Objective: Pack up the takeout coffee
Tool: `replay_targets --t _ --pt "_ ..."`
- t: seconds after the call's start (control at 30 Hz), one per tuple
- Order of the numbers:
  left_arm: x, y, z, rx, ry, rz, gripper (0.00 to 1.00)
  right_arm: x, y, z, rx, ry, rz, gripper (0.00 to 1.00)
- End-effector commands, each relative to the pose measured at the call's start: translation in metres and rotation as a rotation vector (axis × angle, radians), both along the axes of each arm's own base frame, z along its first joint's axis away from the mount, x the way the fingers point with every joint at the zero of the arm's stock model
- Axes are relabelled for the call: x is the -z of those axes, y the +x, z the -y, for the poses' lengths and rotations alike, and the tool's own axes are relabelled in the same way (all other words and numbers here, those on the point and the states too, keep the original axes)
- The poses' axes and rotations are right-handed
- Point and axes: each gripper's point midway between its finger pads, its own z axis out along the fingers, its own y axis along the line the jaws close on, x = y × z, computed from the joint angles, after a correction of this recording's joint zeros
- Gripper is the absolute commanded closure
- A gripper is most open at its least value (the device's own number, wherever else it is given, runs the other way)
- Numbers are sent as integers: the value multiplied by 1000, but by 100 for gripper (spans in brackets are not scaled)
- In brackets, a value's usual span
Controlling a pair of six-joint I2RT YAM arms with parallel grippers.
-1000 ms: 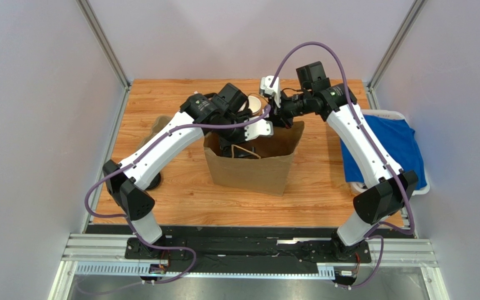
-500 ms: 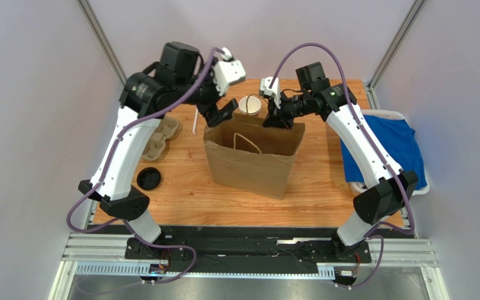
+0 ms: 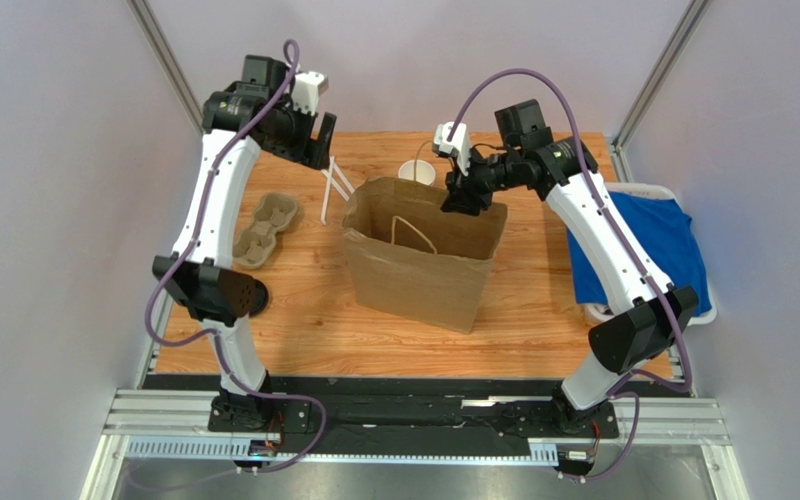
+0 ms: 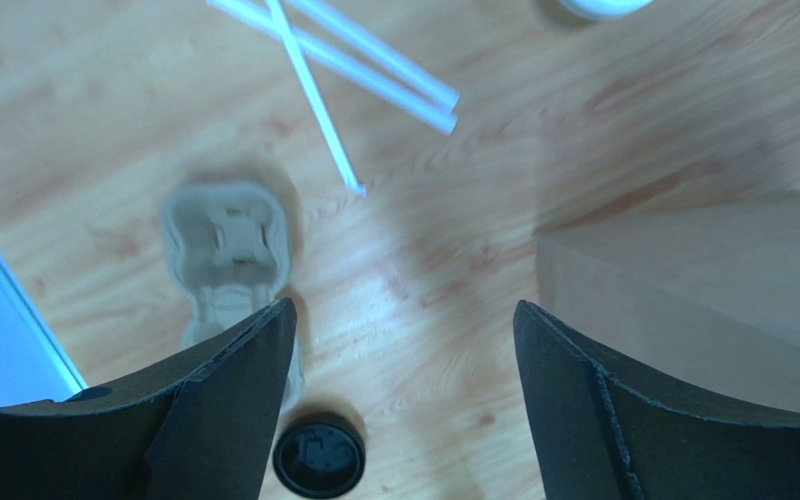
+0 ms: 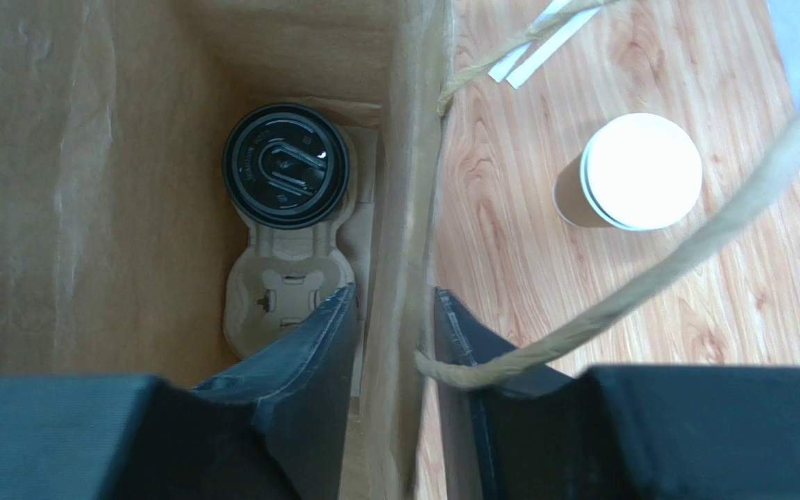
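Note:
The takeout coffee (image 5: 285,165), a cup under a black lid, stands in a pulp carrier (image 5: 289,286) at the bottom of the brown paper bag (image 3: 425,276). In the top view it is hidden inside the bag. My right gripper (image 5: 394,297) straddles the bag's far rim, one finger inside and one outside. Its jaws stand slightly apart, wider than the paper wall between them, and a rope handle (image 5: 623,302) lies across the outer finger. My left gripper (image 3: 316,141) hangs high over the table's back left, open and empty.
A lidless brown cup (image 3: 416,172) stands just behind the bag. White straws (image 3: 329,188) and a second pulp carrier (image 3: 265,227) lie left of the bag. A loose black lid (image 4: 318,458) lies near the carrier. A bin with blue cloth (image 3: 644,240) sits at the right edge.
My left arm has risen out of the bag and swung away to the back left. The right jaws have eased apart on the bag rim.

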Motion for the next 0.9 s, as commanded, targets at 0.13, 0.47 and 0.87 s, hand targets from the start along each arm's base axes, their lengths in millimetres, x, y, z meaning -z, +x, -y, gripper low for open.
replay_targets --t 0.13,0.47,0.87 --pt "103 58 -38 -118 56 -166 31 -33 13 4 95 7 55 51" --pt "177 117 -37 -83 104 -180 38 -71 21 11 194 36 118 21" --pt "236 157 -32 -75 119 -182 40 -130 30 26 372 114 228 5"
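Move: The crossed paper straws lie on the table about 16 cm ahead of the left hand, level with it sideways and some 30 cm below. From that hand, the empty cup carrier is about 5 cm ahead and 14 cm left, the paper cups 14 cm ahead and 21 cm right, and the bag's middle 10 cm back and 25 cm right. The straws lie about 23 cm ahead and 32 cm left of the right hand, whose already parting fingers straddle the bag rim. Down and forward the left hand swoops towards the paper straws, dropping about 24 cm and reaching out 14, tipping a little more downward while its fingers close partway and stay apart. Upward meanwhile goes the right hand, fingers spreading nearly full to clear the bag's far rim, turning clockwise as it rises some 9 cm. ##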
